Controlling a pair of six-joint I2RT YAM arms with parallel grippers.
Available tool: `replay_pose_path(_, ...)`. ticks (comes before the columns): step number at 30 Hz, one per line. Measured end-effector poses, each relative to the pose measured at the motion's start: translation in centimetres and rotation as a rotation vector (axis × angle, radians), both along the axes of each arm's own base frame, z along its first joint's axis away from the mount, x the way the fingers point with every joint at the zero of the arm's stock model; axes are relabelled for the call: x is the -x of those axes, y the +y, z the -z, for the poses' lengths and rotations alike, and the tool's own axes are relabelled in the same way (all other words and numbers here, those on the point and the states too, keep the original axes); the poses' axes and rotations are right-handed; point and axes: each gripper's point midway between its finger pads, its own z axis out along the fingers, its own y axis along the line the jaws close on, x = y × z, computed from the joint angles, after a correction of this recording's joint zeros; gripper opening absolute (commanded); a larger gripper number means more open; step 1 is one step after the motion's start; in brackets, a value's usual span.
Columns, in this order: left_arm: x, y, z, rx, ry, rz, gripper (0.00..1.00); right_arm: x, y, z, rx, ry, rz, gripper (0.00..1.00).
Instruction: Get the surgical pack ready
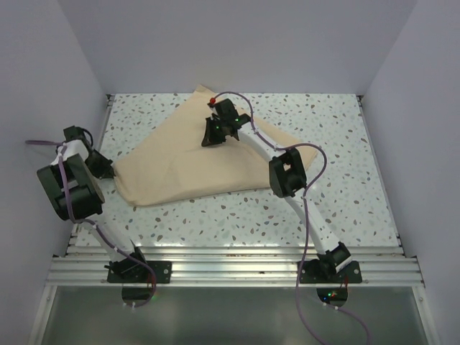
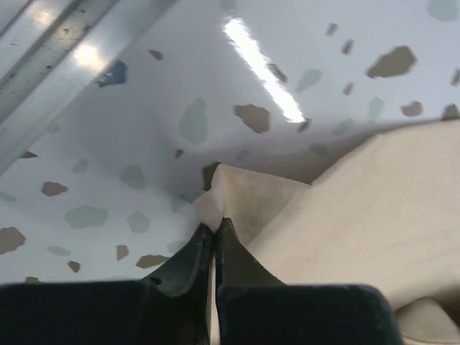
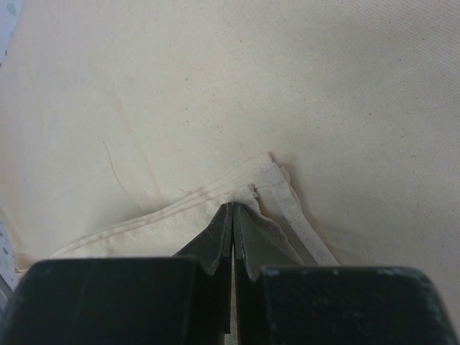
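Note:
The surgical pack shows as a large tan cloth [image 1: 194,169], folded into a rough triangle on the speckled table. At the cloth's left corner my left gripper [image 1: 109,171] is low on the table. In the left wrist view that gripper [image 2: 216,226] is shut on the tip of the cloth corner [image 2: 244,190], which is lifted slightly. My right gripper [image 1: 218,136] sits over the cloth's upper part. The right wrist view shows this gripper [image 3: 233,207] shut on a hemmed corner [image 3: 277,183] that lies folded onto the cloth [image 3: 215,86]. Anything under the cloth is hidden.
A ribbed metal rail [image 1: 230,269] runs along the near table edge, by the arm bases. Grey walls [image 1: 43,86] enclose the table on the left, back and right. A metal strip [image 2: 50,61] borders the table close to the left gripper.

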Motion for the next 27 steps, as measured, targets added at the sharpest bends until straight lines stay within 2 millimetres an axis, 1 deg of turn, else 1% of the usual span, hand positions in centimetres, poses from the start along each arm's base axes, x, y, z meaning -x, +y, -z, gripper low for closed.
replay_pose_path(2, -0.5, -1.0, -1.2, -0.013, -0.022, 0.029, 0.00, 0.0, 0.0, 0.0, -0.002, 0.006, 0.005, 0.00)
replay_pose_path(4, -1.6, -2.4, -3.4, -0.037, -0.071, 0.074, 0.00, 0.0, 0.0, 0.1, -0.003, 0.011, 0.010, 0.00)
replay_pose_path(8, -4.5, -6.4, -9.6, -0.074, -0.227, 0.185, 0.00, 0.0, 0.0, 0.2, -0.001, 0.017, 0.012, 0.00)
replay_pose_path(10, -5.8, -8.8, -12.8, -0.065, -0.316, 0.233, 0.00, 0.0, 0.0, 0.2, 0.001, 0.020, 0.013, 0.00)
replay_pose_path(12, -6.8, -10.7, -15.2, -0.050, -0.383, 0.266, 0.00, 0.1, -0.1, 0.2, 0.003, 0.022, 0.013, 0.00)
replay_pose_path(13, -7.2, -11.6, -16.1, -0.040, -0.406, 0.281, 0.00, 0.1, -0.1, 0.3, 0.003, 0.023, 0.014, 0.00)
replay_pose_path(15, -7.8, -13.6, -17.2, -0.011, -0.437, 0.319, 0.00, 0.1, -0.1, 0.3, 0.004, 0.024, 0.014, 0.00)
replay_pose_path(18, -8.1, -17.3, -17.9, 0.033, -0.460, 0.394, 0.00, 0.1, -0.1, 0.4, 0.006, 0.026, 0.013, 0.00)
replay_pose_path(24, -7.8, -27.0, -19.5, 0.132, -0.497, 0.602, 0.00, 0.1, -0.1, 0.3, 0.008, 0.022, 0.009, 0.00)
replay_pose_path(26, -7.6, -29.6, -19.6, 0.165, -0.499, 0.649, 0.00, 0.0, -0.1, 0.3, 0.009, 0.021, 0.008, 0.00)
replay_pose_path(27, -7.6, -30.5, -19.5, 0.178, -0.496, 0.663, 0.00, 0.0, -0.1, 0.3, 0.008, 0.021, 0.008, 0.00)
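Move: The left fingers already pinch the cloth's left corner. The front flap's tip, held down at the right fingertips, lies about 38 cm to the left hand's right and 15 cm ahead, at table level. The cloth's far corner is roughly 42 cm ahead and 35 cm right; the near-left fold about 12 cm back and 12 cm right. From the right hand, the gripped left corner is some 38 cm left and 15 cm back. Still pinching, the left hand sweeps the corner 30 cm right and 20 cm up towards the right hand, which holds. ##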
